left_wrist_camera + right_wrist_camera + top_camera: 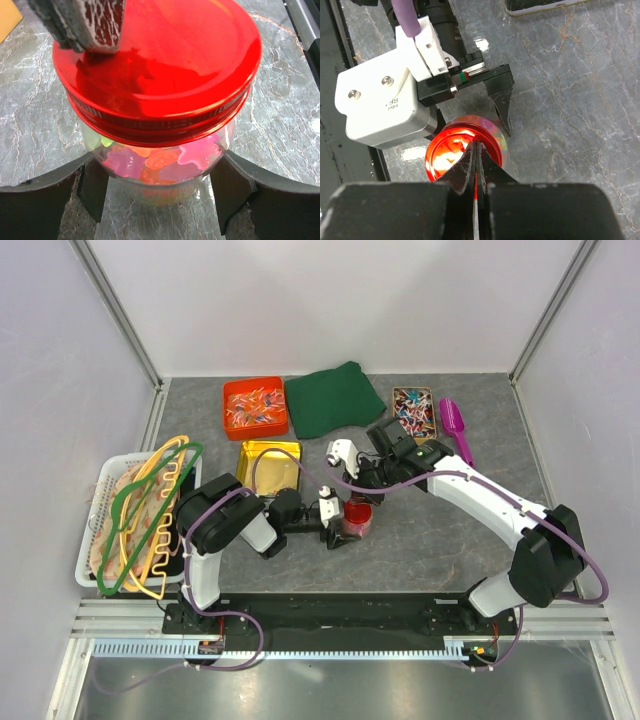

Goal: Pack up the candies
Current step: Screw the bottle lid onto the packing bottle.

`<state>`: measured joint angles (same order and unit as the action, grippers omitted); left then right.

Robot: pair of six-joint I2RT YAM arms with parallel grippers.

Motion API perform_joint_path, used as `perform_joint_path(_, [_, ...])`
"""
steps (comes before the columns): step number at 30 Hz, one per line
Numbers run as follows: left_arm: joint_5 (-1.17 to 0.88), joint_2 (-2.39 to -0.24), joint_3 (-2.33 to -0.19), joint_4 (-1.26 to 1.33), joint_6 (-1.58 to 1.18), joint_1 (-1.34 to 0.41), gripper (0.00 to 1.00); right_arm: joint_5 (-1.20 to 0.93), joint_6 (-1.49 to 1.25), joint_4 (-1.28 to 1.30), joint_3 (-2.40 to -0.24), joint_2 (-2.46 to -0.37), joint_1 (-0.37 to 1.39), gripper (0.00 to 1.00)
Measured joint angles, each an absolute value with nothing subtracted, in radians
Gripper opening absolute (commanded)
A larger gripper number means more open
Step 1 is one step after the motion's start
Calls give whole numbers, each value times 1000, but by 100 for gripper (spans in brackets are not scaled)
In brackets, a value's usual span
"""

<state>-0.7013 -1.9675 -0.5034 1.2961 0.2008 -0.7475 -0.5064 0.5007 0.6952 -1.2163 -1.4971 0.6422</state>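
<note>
A clear jar (pixel 165 185) with a shiny red lid (pixel 165 65) stands on the grey mat (pixel 450 530). Through its glass show the candies (pixel 160 160), pink, orange and green gummy pieces. My left gripper (pixel 157 167) holds the jar low down, one black finger (pixel 92 182) pressed on each side. My right gripper (pixel 476 145) is shut with nothing between its fingers, and its tips rest on the lid (pixel 447 150) from above. One worn tip (pixel 90 30) shows at the lid's far left edge. From above, both grippers meet at the jar (pixel 357 518).
At the back stand an orange bin of wrapped sweets (pixel 255 407), a folded green cloth (pixel 335 398), a small box of wrapped sweets (pixel 413 412) and a purple scoop (pixel 455 425). An open gold tin (pixel 270 465) lies behind the jar. A white basket with hangers (pixel 140 520) stands at the left.
</note>
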Motion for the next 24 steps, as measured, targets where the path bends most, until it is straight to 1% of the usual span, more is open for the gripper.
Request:
perform_joint_path(14, [-689,-1967,-506,1288,168,-748,50,-468,521,667,-1213,-1510,670,0])
perform_joint_path(16, [-688,-1967,-506,1288,168,-748,50,-451,521,667,-1208,-1497,672,25])
perform_joint_path(19, [-687,-1967,-506,1289,169,-748,50,-398,534,698,-1212,-1478,674,45])
perform_joint_path(20, [-686,-1967,-506,1289,169,-748,50,-373,552,724,-1220,-1473,674,52])
perform_joint_path(21, [-686,-1967,-506,1289,170,-748,50,-356,560,742,-1226,-1470,674,79])
perform_joint_path(22, [-687,-1967,-506,1290,172,-748,50,-337,580,770,-1237,-1470,674,94])
perform_joint_path(23, [-688,-1967,-506,1290,173,-748,50,-322,599,798,-1251,-1470,674,98])
perform_joint_path(24, [-688,-1967,-506,1291,175,-748,50,-307,625,829,-1265,-1470,674,98])
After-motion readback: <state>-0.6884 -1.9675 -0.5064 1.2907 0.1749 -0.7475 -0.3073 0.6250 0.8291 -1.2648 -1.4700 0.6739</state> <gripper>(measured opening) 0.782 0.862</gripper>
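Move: The red bottle lid, on the packing bottle, is right under the right hand's shut fingertips: its middle is about 2 cm back, 1 cm left and 2 cm below. From that hand the empty gold tray lies some 9 cm ahead and 20 cm left, the wrapped-candy box 23 cm ahead and 14 cm right, both roughly 11 cm lower. For the left hand, which already grips the bottle, the lid is straight above, by about 4 cm. The lid is pressed down on, off-centre on its forward part, by the right hand's closed fingertips, already touching at the start, as they sink nearly 1 cm with a slight drift left. The right hand then reverses, comes off the lid about 3.5 cm to the right and 1 cm up, spreading its fingers wide and tipping some 15 degrees steeper downward. The left hand keeps its grip around the bottle. ##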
